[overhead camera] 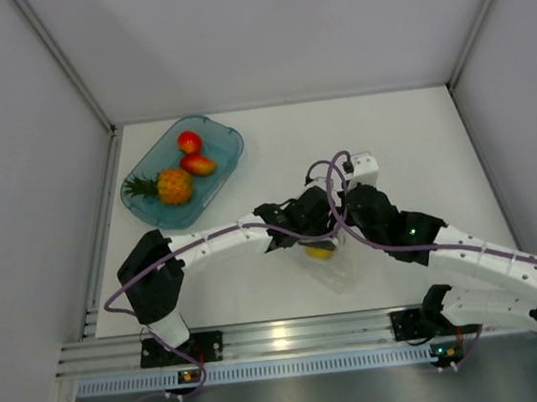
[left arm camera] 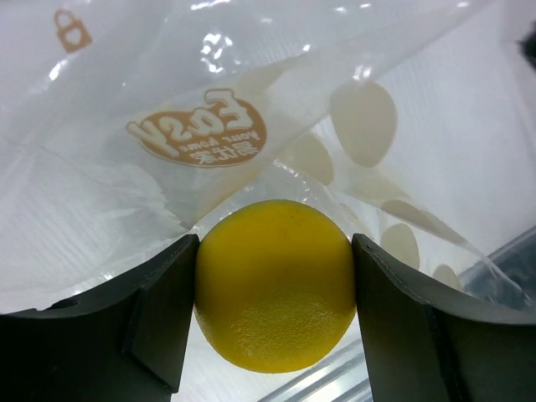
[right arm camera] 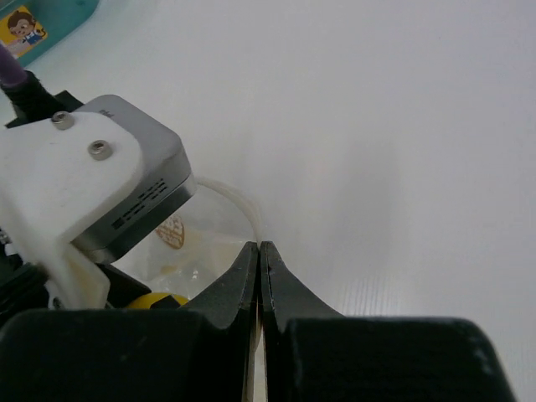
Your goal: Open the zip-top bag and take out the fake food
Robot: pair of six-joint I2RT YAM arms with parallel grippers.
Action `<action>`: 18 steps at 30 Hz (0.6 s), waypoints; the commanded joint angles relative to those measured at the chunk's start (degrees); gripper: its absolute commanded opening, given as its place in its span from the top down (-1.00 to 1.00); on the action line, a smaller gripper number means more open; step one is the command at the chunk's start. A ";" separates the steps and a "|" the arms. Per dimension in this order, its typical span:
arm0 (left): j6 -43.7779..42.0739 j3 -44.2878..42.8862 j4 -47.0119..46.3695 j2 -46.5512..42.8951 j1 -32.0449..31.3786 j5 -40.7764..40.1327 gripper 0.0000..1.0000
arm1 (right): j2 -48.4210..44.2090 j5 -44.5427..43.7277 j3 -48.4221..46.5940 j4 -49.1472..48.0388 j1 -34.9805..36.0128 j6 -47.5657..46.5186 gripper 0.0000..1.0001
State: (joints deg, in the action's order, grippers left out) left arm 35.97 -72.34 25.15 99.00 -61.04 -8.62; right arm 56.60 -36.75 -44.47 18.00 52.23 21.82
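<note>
The clear zip-top bag (overhead camera: 337,263) lies at the table's middle, its mouth held up between both arms. My left gripper (left arm camera: 275,289) reaches inside the bag (left arm camera: 126,201) and is shut on the yellow lemon (left arm camera: 275,285), which also shows in the top view (overhead camera: 319,250). My right gripper (right arm camera: 260,248) is shut on the bag's rim strip (right arm camera: 239,199), with the lemon (right arm camera: 155,300) showing below the left wrist camera. In the top view my left gripper (overhead camera: 313,239) meets my right gripper (overhead camera: 345,231) over the bag. The pineapple (overhead camera: 169,185) and two red-orange fruits (overhead camera: 193,154) lie in the teal tray.
The translucent teal tray (overhead camera: 228,153) stands at the back left near the left wall. A purple cable (overhead camera: 329,180) loops over both wrists. An aluminium rail (overhead camera: 292,335) runs along the near edge.
</note>
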 commanded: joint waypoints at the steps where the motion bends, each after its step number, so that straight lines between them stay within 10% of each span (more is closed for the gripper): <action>1: -0.02 1.14 -3.35 -4.95 -0.31 -1.39 1.00 | 1.23 -1.48 -3.43 -3.67 -0.46 -1.70 1.00; 18: 1.74 3.34 -8.53 -14.80 -0.31 -13.43 1.00 | 1.94 -0.16 -1.76 -4.55 -0.37 -0.12 1.00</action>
State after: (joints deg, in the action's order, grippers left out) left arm 36.82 -69.14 21.89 87.70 -61.12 -17.87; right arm 58.94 -36.62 -45.06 15.84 52.21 21.17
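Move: My left hand already holds the yellow fake fruit inside the bag. The blue bin lies about 25 cm ahead and 35 cm left of it, some 8 cm lower, with the fake pineapple 21 cm ahead and 42 cm left. The pinched bag rim is some 6 cm ahead, 6 cm right and 9 cm up. From my right hand, the bin is about 19 cm ahead, 41 cm left and 17 cm below. I draw the yellow fruit up out of the depth of the bag with my left hand, some 7 cm, easing slightly forward and left near the end, while the wrist tilts about 15 degrees so the fingers swing forward and up. The left fingers keep their grip; my right hand stays almost in place, still pinching the bag's rim. ##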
